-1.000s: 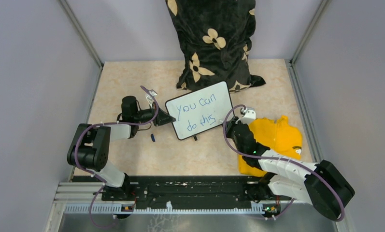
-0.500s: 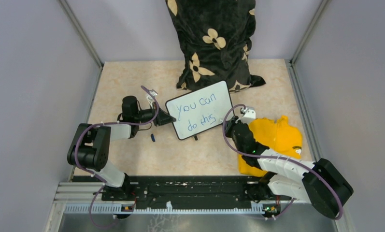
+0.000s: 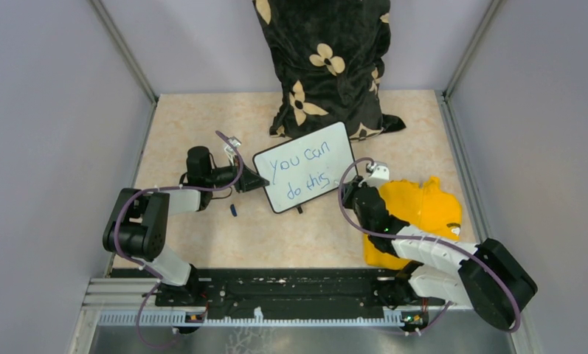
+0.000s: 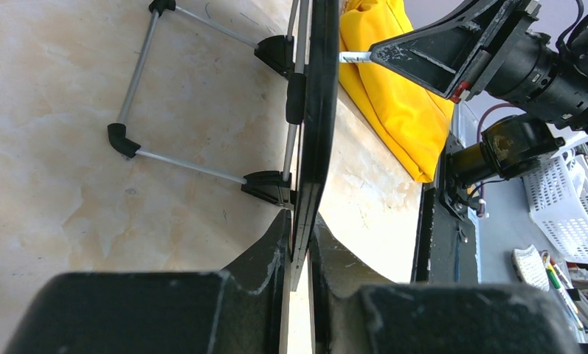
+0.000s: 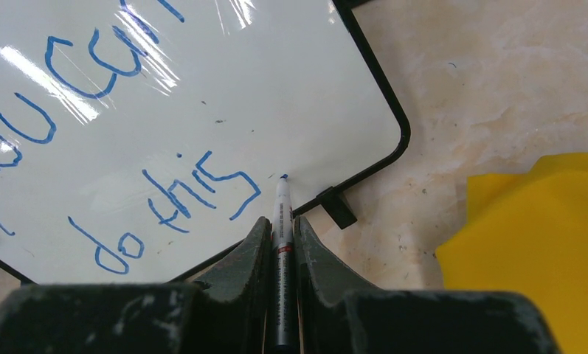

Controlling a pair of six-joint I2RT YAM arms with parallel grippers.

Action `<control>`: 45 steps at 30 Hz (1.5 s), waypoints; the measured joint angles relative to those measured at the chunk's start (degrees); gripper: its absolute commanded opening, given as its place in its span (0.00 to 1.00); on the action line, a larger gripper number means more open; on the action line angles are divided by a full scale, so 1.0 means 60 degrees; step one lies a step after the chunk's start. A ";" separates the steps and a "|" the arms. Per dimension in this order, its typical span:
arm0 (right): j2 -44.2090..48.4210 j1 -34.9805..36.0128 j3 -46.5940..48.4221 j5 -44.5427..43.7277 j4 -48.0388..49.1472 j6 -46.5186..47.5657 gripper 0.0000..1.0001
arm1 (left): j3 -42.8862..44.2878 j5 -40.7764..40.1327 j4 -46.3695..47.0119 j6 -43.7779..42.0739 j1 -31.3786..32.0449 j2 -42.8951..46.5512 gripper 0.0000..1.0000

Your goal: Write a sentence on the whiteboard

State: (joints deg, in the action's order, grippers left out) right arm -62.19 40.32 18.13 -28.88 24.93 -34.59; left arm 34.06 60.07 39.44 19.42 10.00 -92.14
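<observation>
The whiteboard stands tilted at the table's middle, with the blue sentence "You can do this" in two lines. My left gripper is shut on the board's left edge; in the left wrist view the board shows edge-on between the fingers. My right gripper is shut on a marker; its blue tip sits on the board just right of "this", near the lower right corner.
A yellow cloth lies under and right of the right arm. A black flowered pillow stands behind the board. A small blue marker cap lies on the table left of the board. The board's wire stand rests on the table.
My right gripper has shifted slightly left with the marker, closer to the board's lower right. The left arm and board have not moved.
</observation>
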 measured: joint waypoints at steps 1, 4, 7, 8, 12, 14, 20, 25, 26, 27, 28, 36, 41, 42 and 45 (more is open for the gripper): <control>-0.0033 0.0000 0.0029 0.0015 -0.0007 0.0000 0.00 | 0.0004 0.0000 0.0000 0.0000 0.0004 0.0000 0.17; -0.0058 0.0000 0.0098 0.0022 -0.0073 0.0000 0.00 | 0.0004 0.0000 0.0000 0.0000 0.0007 0.0000 0.17; -0.0036 0.0000 0.0120 0.0022 -0.0146 0.0000 0.00 | 0.0004 -0.0004 0.0000 0.0000 0.0007 0.0000 0.17; -0.0004 0.0000 0.0120 0.0022 -0.0168 0.0000 0.00 | 0.0000 -0.0007 0.0000 0.0000 0.0007 0.0000 0.17; 0.0233 0.0000 0.0120 0.0058 -0.0397 0.0000 0.00 | 0.0000 -0.0007 -0.0011 0.0000 0.0007 0.0000 0.17; 0.0408 0.0000 0.0120 0.0087 -0.0528 0.0000 0.00 | 0.0000 -0.0007 -0.0011 0.0000 0.0007 0.0000 0.17; 0.1100 0.0000 0.0120 0.0164 -0.0987 -0.0015 0.00 | 0.0000 -0.0007 -0.0011 0.0000 0.0007 0.0000 0.18; 0.1916 0.0000 0.0120 0.0331 -0.1450 -0.0076 0.00 | 0.0000 -0.0015 -0.0076 0.0000 0.0007 0.0000 0.21; 0.2113 0.0000 0.0120 0.0342 -0.1537 -0.0095 0.00 | 0.0000 -0.0018 -0.0084 0.0000 0.0007 0.0000 0.22; 0.2237 0.0000 0.0120 0.0368 -0.1614 -0.0098 0.00 | 0.0000 -0.0018 -0.0106 0.0000 0.0007 0.0000 0.23; 0.2433 0.0000 0.0120 0.0382 -0.1756 -0.0098 0.00 | 0.0000 -0.0022 -0.0120 0.0000 0.0007 0.0000 0.24; 0.3676 0.0000 0.0120 0.0590 -0.2692 -0.0066 0.00 | -0.0098 -0.0175 -0.0149 0.0000 0.0007 0.0004 0.43; 0.4251 0.0000 0.0120 0.0769 -0.3180 0.0004 0.00 | -0.0197 -0.0299 -0.0160 0.0004 0.0007 0.0015 0.53; 0.4324 0.0000 0.0120 0.0787 -0.3238 0.0011 0.00 | -0.0219 -0.0328 -0.0164 0.0007 0.0007 0.0033 0.56; 0.4550 0.0000 0.0120 0.0867 -0.3453 0.0018 0.00 | -0.0259 -0.0368 -0.0149 0.0040 0.0007 0.0095 0.65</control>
State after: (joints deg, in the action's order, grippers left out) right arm -34.89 40.32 18.85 -23.68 4.21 -34.48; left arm 32.51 57.87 38.54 19.66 10.04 -91.57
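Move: The dot my right hand's pen tip is making on the whiteboard lies about 4 cm ahead of that hand, 2 cm left and 3 cm lower. The last letter of "this" sits 3 cm left of the dot and 1 cm nearer, the board's lower right corner 5 cm right of it and 1 cm farther out. My left fingers are on the board's left edge; the board's middle lies some 11 cm right of them and 4 cm ahead. I lift the pen off the fresh dot, drawing my right hand up about 6 cm and back about 4 cm towards me, away from the board, tilting slightly and keeping the pen gripped. While that hand rises, my left fingers spread and let go of the board's left edge, the hand sinking about 1 cm. ##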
